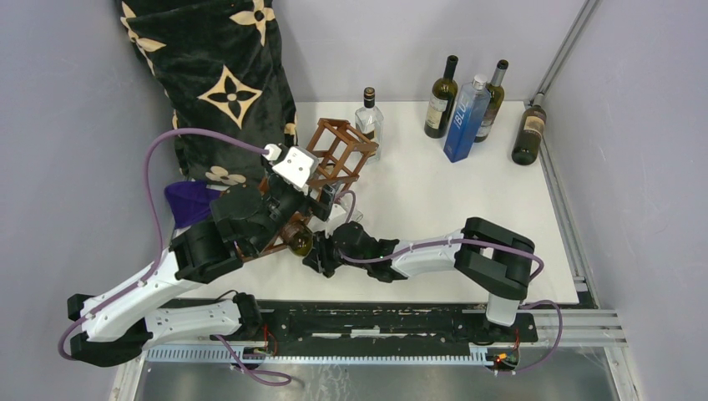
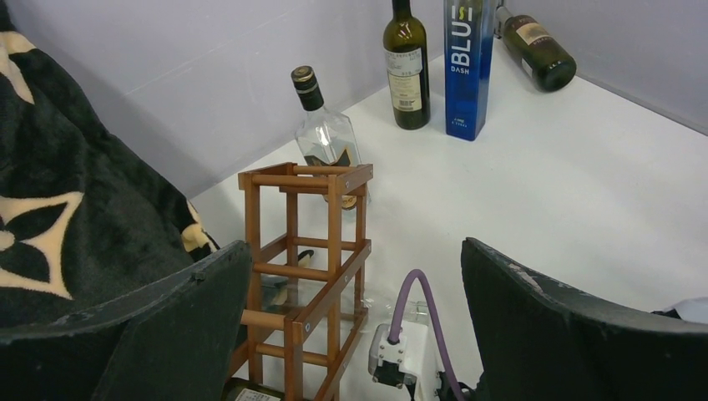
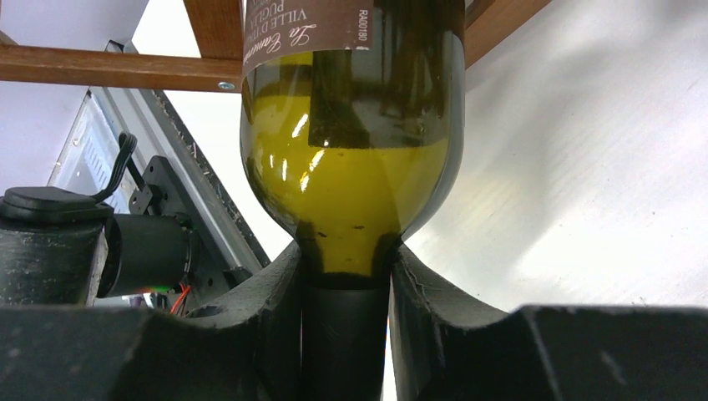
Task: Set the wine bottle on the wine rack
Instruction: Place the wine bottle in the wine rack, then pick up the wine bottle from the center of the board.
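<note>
The wine rack [image 1: 336,152], a reddish-brown frame of thin bars, stands tilted at the table's left middle. In the left wrist view the wine rack [image 2: 294,251] rises just inside my left finger. The green wine bottle [image 3: 351,134] lies with its body inside the rack's low near end [image 3: 108,67], neck toward me. My right gripper [image 3: 345,261] is shut on the bottle's dark neck; from above, the right gripper [image 1: 321,255] sits at the bottle [image 1: 299,241]. My left gripper [image 2: 351,334] stands wide open high above the table and holds nothing.
A clear bottle with a black cap [image 1: 368,117] stands right behind the rack. Two dark bottles [image 1: 441,96] and a blue box [image 1: 466,117] stand at the back right, and another bottle [image 1: 529,129] lies by the right wall. A black patterned blanket [image 1: 217,75] hangs at left.
</note>
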`<state>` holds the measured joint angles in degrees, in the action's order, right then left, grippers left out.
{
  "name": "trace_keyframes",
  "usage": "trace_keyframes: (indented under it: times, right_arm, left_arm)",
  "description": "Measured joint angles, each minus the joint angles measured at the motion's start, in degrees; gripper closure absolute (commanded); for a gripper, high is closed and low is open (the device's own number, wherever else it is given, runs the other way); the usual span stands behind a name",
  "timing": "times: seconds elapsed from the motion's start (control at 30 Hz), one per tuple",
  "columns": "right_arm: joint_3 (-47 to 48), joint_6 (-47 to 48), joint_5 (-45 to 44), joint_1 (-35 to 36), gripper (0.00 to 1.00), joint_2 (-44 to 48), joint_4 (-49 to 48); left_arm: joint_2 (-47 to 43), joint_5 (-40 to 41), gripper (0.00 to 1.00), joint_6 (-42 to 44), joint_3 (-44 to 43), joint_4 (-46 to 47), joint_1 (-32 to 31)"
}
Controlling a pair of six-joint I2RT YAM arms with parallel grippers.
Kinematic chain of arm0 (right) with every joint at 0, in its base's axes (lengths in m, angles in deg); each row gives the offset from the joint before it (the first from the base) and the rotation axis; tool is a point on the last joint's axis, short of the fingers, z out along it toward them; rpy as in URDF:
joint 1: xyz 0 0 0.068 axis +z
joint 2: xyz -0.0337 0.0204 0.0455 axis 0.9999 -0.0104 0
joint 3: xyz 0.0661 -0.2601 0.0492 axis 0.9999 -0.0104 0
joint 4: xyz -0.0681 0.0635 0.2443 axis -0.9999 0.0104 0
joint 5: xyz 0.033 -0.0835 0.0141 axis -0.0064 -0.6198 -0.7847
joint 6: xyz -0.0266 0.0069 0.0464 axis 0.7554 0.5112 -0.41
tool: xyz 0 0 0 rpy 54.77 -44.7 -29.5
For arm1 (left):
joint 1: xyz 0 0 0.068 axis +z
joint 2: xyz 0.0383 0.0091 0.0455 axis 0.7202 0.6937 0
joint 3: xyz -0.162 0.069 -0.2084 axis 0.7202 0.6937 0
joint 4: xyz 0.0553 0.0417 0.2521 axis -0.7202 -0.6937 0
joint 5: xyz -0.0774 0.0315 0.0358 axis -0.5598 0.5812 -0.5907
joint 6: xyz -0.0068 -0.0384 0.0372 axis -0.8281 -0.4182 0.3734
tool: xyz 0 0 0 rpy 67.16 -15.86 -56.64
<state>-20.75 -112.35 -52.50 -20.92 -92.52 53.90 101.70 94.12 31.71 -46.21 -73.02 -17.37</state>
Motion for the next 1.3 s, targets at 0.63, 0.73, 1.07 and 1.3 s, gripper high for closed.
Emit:
trace_keyframes:
  times: [0.63,0.73,1.07,1.3]
  right_arm:
    - [4.7,5.9,1.1,-2.6,0.18,-3.0,-4.1]
    - [4.5,7.2,2.9,-2.7,0.17,-2.5,-3.7]
    - [-3.0,13.8,9.0,-2.7,0.17,9.5,1.0]
    - [-8.5,27.3,18.3,-3.9,0.13,23.1,6.5]
  left_arm:
    - [-0.7,-0.1,0.0,-1.0,-0.4,0.5,0.0]
    - [-1.4,-0.2,0.0,-2.5,-0.4,1.9,0.0]
    - [2.0,-0.3,0.0,-7.8,-6.6,9.7,0.0]
    - [11.0,-1.0,0.0,-9.3,-21.9,13.5,0.2]
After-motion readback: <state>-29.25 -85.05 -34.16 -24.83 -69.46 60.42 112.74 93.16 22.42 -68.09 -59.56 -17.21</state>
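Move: The right hand holds the wine bottle by its neck, with the body already partly in the rack; the slot it is going into is centred about 6 cm ahead, 8 cm to the left and roughly level. The clear bottle's neck pokes from the rack some 11 cm ahead and 9 cm to the right of this hand, slightly lower. From the open, empty left hand, that slot lies about 30 cm below, roughly 6 cm ahead and 3 cm left. Still pinching the neck, the right hand eases the bottle forward and a little left into the rack slot, about 2 cm deeper, then opens its fingers wide while still edging forward and rising; next it backs off to the right, back and up, ending about 8 cm higher with the wrist turned some 30 degrees, partly counter-clockwise, and clear of the neck. The left hand, wide open throughout, climbs about 16 cm away from the rack late on, rolling its left side down some 30 degrees. ##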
